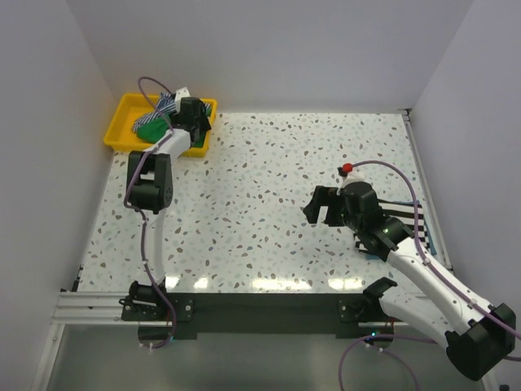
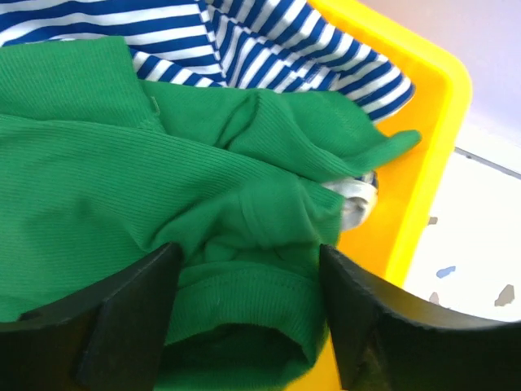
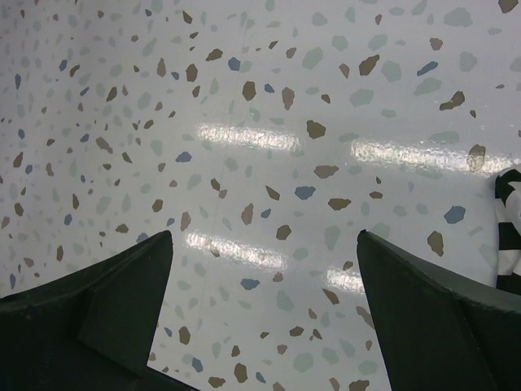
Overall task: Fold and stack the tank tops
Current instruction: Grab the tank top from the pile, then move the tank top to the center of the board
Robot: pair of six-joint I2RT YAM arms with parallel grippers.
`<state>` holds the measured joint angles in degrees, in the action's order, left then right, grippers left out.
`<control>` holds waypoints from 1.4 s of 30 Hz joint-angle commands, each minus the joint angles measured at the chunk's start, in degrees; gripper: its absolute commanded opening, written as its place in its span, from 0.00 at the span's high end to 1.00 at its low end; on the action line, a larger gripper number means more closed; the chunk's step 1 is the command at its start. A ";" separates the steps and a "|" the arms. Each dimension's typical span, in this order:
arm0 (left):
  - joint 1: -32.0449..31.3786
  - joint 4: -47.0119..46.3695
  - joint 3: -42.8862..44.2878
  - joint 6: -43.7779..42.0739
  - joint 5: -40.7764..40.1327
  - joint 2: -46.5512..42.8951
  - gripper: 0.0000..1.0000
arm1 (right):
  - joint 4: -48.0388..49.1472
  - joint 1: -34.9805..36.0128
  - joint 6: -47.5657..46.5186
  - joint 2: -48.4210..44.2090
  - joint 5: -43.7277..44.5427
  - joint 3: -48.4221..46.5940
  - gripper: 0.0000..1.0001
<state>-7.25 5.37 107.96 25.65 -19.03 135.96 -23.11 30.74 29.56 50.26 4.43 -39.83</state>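
Observation:
The bright green tank top (image 2: 122, 179) lies crumpled in the yellow tray (image 2: 431, 122), with the thin blue-and-white striped tank top (image 2: 269, 41) under it at the back. My left gripper (image 2: 248, 269) is down in the tray (image 1: 122, 110), open, its fingers standing either side of a rolled green hem. In the top view it (image 1: 186, 114) sits over the green cloth (image 1: 151, 128). My right gripper (image 1: 320, 205) hangs open over bare table, nothing between its fingers (image 3: 122, 301). The broad black-and-white striped tank top (image 1: 407, 216) lies right of it, partly under the arm; its edge (image 3: 511, 236) shows.
The tray stands in the table's far left corner against the white walls. Speckled tabletop (image 3: 260, 98) stretches between the two arms. A small grey-white piece (image 2: 358, 195) pokes out beside the green cloth near the tray wall.

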 commanded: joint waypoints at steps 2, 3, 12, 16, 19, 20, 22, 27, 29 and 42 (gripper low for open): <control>0.21 -1.94 2.17 2.21 1.80 1.06 0.31 | 1.40 0.28 -1.17 0.80 -1.26 0.11 0.01; 0.21 -2.11 2.25 2.30 1.80 1.23 0.33 | 1.40 0.20 -1.09 0.80 -1.35 0.02 0.01; 0.74 -4.48 3.57 2.21 1.01 -2.45 0.96 | 1.14 0.28 -1.26 0.63 -0.74 -0.16 0.01; 0.83 -7.21 3.66 0.20 0.48 -7.89 1.00 | 1.75 0.28 -1.79 0.63 -0.38 -0.51 0.01; 0.83 -8.44 4.62 -2.09 -0.13 -11.58 1.00 | 2.37 0.28 -1.96 0.54 -0.12 -0.77 0.01; 0.74 -8.44 5.23 -3.31 -0.31 -12.47 1.00 | 2.63 0.28 -1.79 0.63 -0.12 -0.77 0.01; 0.83 -8.35 6.73 -4.81 0.21 -15.27 1.00 | 4.03 0.20 -1.70 0.80 -0.03 -0.42 0.01; 0.74 -9.23 7.44 -5.96 5.48 -21.78 1.00 | 6.15 0.37 -1.70 2.91 0.32 -1.30 0.01; 0.65 -9.84 7.61 -6.05 10.29 -25.21 1.00 | 6.59 0.20 -2.14 4.05 0.67 -2.52 0.01; -20.34 -10.20 5.15 -14.92 12.79 -46.47 1.00 | 7.38 0.28 -3.90 4.23 5.07 -7.98 0.01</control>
<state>-23.55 -0.16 113.40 13.72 -7.44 95.33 -18.02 30.81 26.89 55.83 7.75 -44.82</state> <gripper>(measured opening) 0.087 0.985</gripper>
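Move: The green tank top has a fold already standing between the left hand's open fingers; its middle lies level ahead-wise, some 8 cm to that hand's left and about 2 cm below. The striped tank top sits about 8 cm ahead and 8 cm to the left, at like depth; the yellow bin's right wall is level and some 5 cm to the right. From the right hand, the green top is about 37 cm ahead, 50 cm left and 11 cm lower. The green tank top's fold is pinched as the left fingers sink barely a centimetre and close on it, then hauled up out of the bin nearly 50 cm, swinging back and to the right by some 15 cm each late in the lift. The wrist tips the fingers up past level and turns clockwise. The right hand, open and empty, eases a few centimetres forward and up. ##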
